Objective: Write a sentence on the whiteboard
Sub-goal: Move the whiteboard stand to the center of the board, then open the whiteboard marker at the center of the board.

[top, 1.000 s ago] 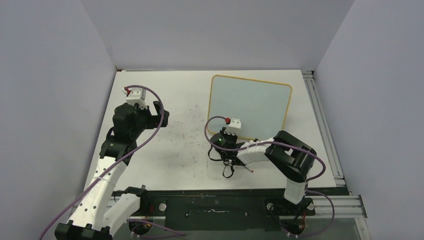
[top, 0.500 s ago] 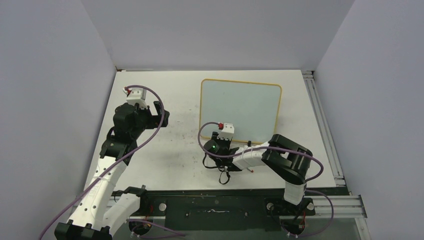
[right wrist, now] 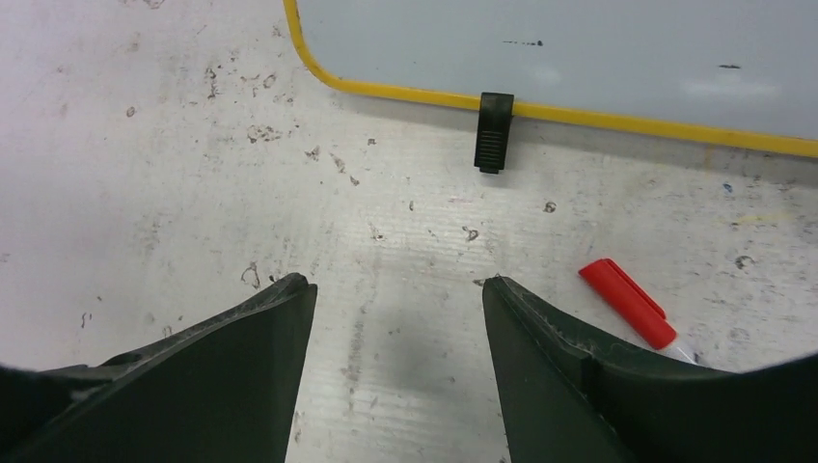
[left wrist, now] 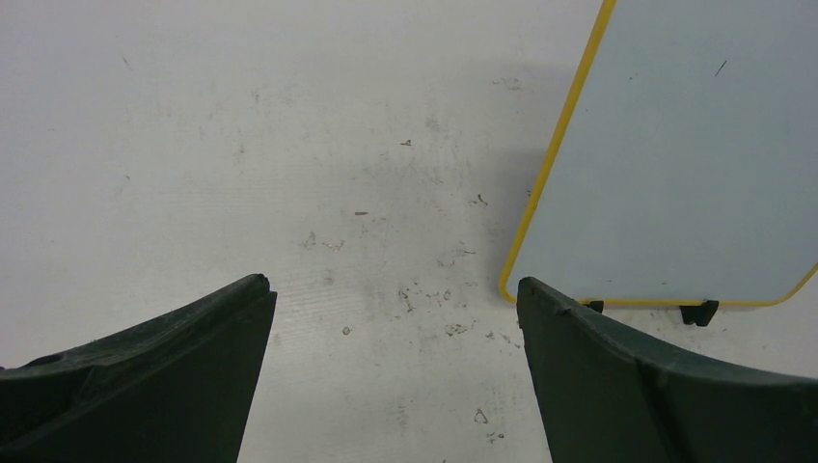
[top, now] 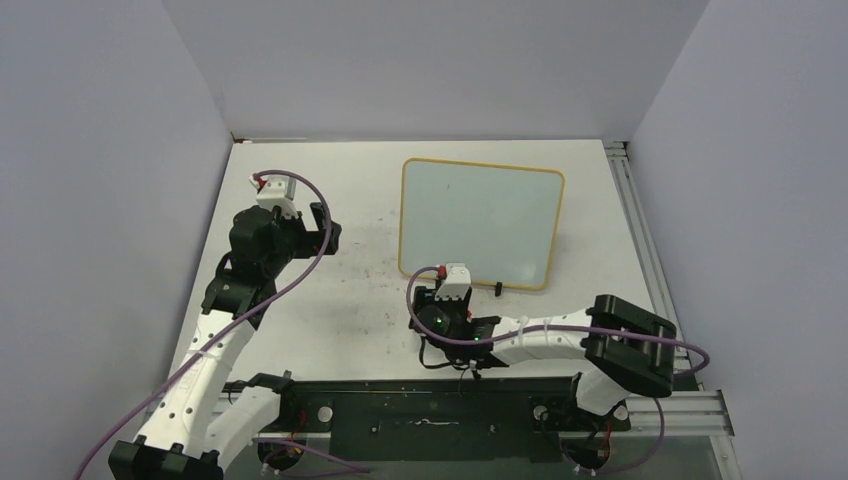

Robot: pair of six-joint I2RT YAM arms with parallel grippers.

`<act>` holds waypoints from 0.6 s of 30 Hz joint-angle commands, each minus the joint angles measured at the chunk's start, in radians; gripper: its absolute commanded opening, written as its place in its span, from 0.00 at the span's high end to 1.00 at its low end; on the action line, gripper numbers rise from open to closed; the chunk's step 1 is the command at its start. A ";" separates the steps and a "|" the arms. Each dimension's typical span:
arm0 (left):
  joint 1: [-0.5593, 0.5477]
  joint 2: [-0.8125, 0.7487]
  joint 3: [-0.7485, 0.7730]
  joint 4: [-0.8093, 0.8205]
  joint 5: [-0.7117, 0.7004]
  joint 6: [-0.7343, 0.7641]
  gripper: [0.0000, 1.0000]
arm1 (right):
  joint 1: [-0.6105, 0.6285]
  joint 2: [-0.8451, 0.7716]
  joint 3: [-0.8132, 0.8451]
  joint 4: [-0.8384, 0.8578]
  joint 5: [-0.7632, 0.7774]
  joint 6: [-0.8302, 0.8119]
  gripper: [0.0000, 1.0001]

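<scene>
The whiteboard (top: 480, 222) stands upright at the table's far centre-right, pale blue with a yellowish frame. Its surface is blank, and the sentence does not show in any view. My right gripper (top: 447, 300) (right wrist: 395, 281) is open just in front of the board's lower left corner (right wrist: 307, 58), holding nothing. One black clip foot (right wrist: 494, 130) sticks out from the frame ahead of it. A red-capped marker (right wrist: 627, 302) lies on the table beside the right finger. My left gripper (top: 325, 228) (left wrist: 394, 283) hangs wide open and empty left of the board (left wrist: 675, 145).
The white tabletop (top: 360, 300) is scuffed with small grey and reddish marks. Grey walls close in the left, right and back. An aluminium rail (top: 650, 260) runs along the table's right edge. The right arm's elbow (top: 630, 350) rests low near the front edge.
The board slid left and squared up with the right gripper at its lower edge. That gripper has since opened and drawn back toward me. The left arm has barely moved.
</scene>
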 commanded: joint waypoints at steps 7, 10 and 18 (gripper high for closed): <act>-0.016 -0.011 0.002 0.036 0.015 0.014 0.04 | -0.096 -0.293 -0.021 -0.435 -0.222 -0.132 0.36; -0.018 -0.009 0.000 0.038 0.019 0.016 0.04 | -0.202 -0.349 -0.022 -0.515 -0.330 -0.196 0.35; -0.020 0.009 0.004 0.033 0.018 0.016 0.04 | -0.434 -0.368 -0.057 -0.554 -0.541 -0.293 0.33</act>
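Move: The marker, the likely goal, lies about 12 cm to the right of the open right hand, some 3 cm back and 5 cm lower. The stand's left clip is roughly 7 cm ahead and 1 cm to the right, 4 cm below; its right clip is about 7 cm ahead and 15 cm to the right, just as low. From the left hand the marker lies some 33 cm right, 12 cm back and 24 cm down. The empty right hand swings about 12 cm right towards the marker, fingers staying open and tipping down nearly 20 degrees. ##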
